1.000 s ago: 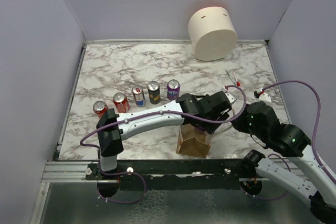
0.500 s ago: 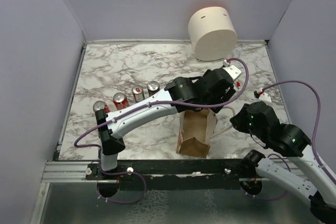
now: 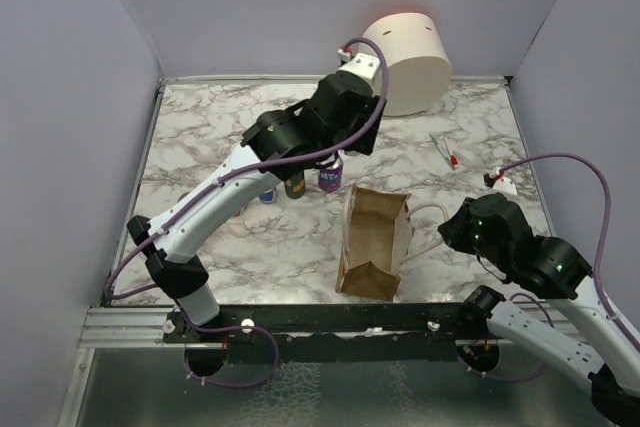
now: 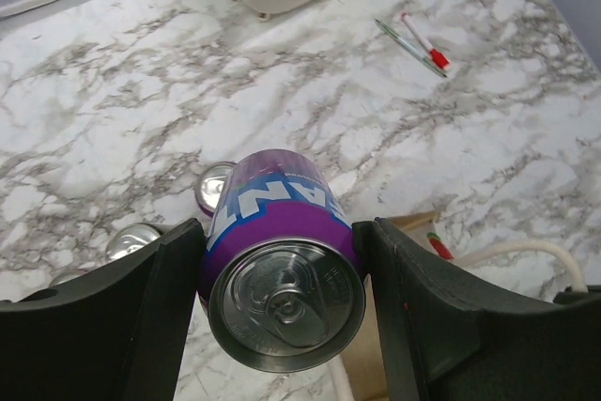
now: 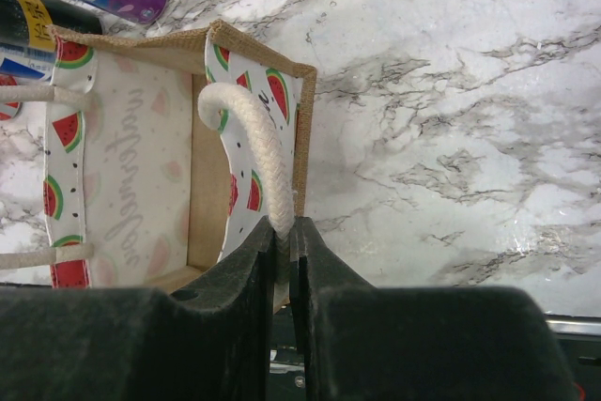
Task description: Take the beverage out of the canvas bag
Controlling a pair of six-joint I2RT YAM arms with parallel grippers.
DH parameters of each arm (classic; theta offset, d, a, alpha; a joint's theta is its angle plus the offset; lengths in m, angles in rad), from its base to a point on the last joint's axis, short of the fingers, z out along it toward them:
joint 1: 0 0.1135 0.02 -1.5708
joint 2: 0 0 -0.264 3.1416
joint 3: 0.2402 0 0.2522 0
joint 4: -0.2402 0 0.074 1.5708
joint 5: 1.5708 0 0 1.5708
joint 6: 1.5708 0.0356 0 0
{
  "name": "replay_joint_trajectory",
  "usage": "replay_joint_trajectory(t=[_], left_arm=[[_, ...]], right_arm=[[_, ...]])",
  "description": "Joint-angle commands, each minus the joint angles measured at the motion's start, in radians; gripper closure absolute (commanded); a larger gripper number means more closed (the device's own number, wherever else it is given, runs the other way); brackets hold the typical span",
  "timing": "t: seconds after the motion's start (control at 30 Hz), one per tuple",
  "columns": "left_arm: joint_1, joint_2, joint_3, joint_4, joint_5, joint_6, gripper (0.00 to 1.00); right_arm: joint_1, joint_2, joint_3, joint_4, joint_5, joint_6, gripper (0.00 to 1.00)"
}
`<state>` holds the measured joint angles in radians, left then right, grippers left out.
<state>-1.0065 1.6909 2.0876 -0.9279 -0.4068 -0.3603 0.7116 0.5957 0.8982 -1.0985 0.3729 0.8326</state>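
Observation:
The beverage, a purple can (image 4: 282, 260) with a silver top, hangs in the air with my left gripper (image 4: 277, 232) shut on its sides. In the top view that gripper (image 3: 333, 155) is raised behind and left of the canvas bag (image 3: 375, 242), above a row of cans. The tan bag stands open; its watermelon-print lining (image 5: 122, 138) shows, and I see nothing inside. My right gripper (image 5: 286, 232) is shut on the bag's white rope handle (image 5: 249, 138) at the bag's right side (image 3: 450, 232).
Standing cans (image 3: 293, 185) line the marble table left of the bag, partly hidden by my left arm. A large cream cylinder (image 3: 405, 62) sits at the back wall. Pens (image 3: 443, 150) lie at the right.
My left arm has lifted out of the bag with the purple can and swung back and left over the row of cans. The right gripper has kept hold of the handle.

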Motion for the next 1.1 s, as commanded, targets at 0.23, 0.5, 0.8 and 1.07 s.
replay_joint_trajectory(t=[0.23, 0.5, 0.8, 1.07], left_arm=[[0.101, -0.183, -0.161, 0.000, -0.087, -0.163, 1.00], [0.119, -0.277, -0.444, -0.012, -0.032, -0.276, 1.00], [0.175, -0.298, -0.682, 0.062, 0.062, -0.297, 1.00], [0.237, -0.294, -0.840, 0.220, 0.149, -0.287, 1.00]], right_arm=[[0.002, 0.006, -0.004, 0.013, 0.002, -0.016, 0.89], [0.002, 0.018, -0.003, 0.015, -0.001, -0.020, 0.89], [0.002, 0.017, -0.002, 0.013, 0.003, -0.018, 0.89], [0.002, 0.011, -0.002, 0.010, 0.009, -0.012, 0.89]])
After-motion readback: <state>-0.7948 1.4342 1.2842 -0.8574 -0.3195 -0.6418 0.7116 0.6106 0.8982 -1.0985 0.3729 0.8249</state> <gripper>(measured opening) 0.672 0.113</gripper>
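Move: The left hand holds a purple can high up. The bare table where it is being taken, on the near side of the black can, lies about 13 cm to its left, roughly level fore and aft and some 30 cm below. The black can stands about 13 cm ahead and 16 cm left, the standing purple can 14 cm ahead and 6 cm left; the canvas bag is 12 cm back and 6 cm right. From the right hand, that spot is roughly 34 cm left and 12 cm ahead. Leftward first with a slight rise, then steeply down while still going left, the left hand carries the purple can away from the bag towards the open table behind the black can, ending about 20 cm lower and 12 cm farther left. The wrist tips down some 25 degrees and turns counter-clockwise; the fingers keep their grip. The right hand stays put, still pinching the bag's handle. ##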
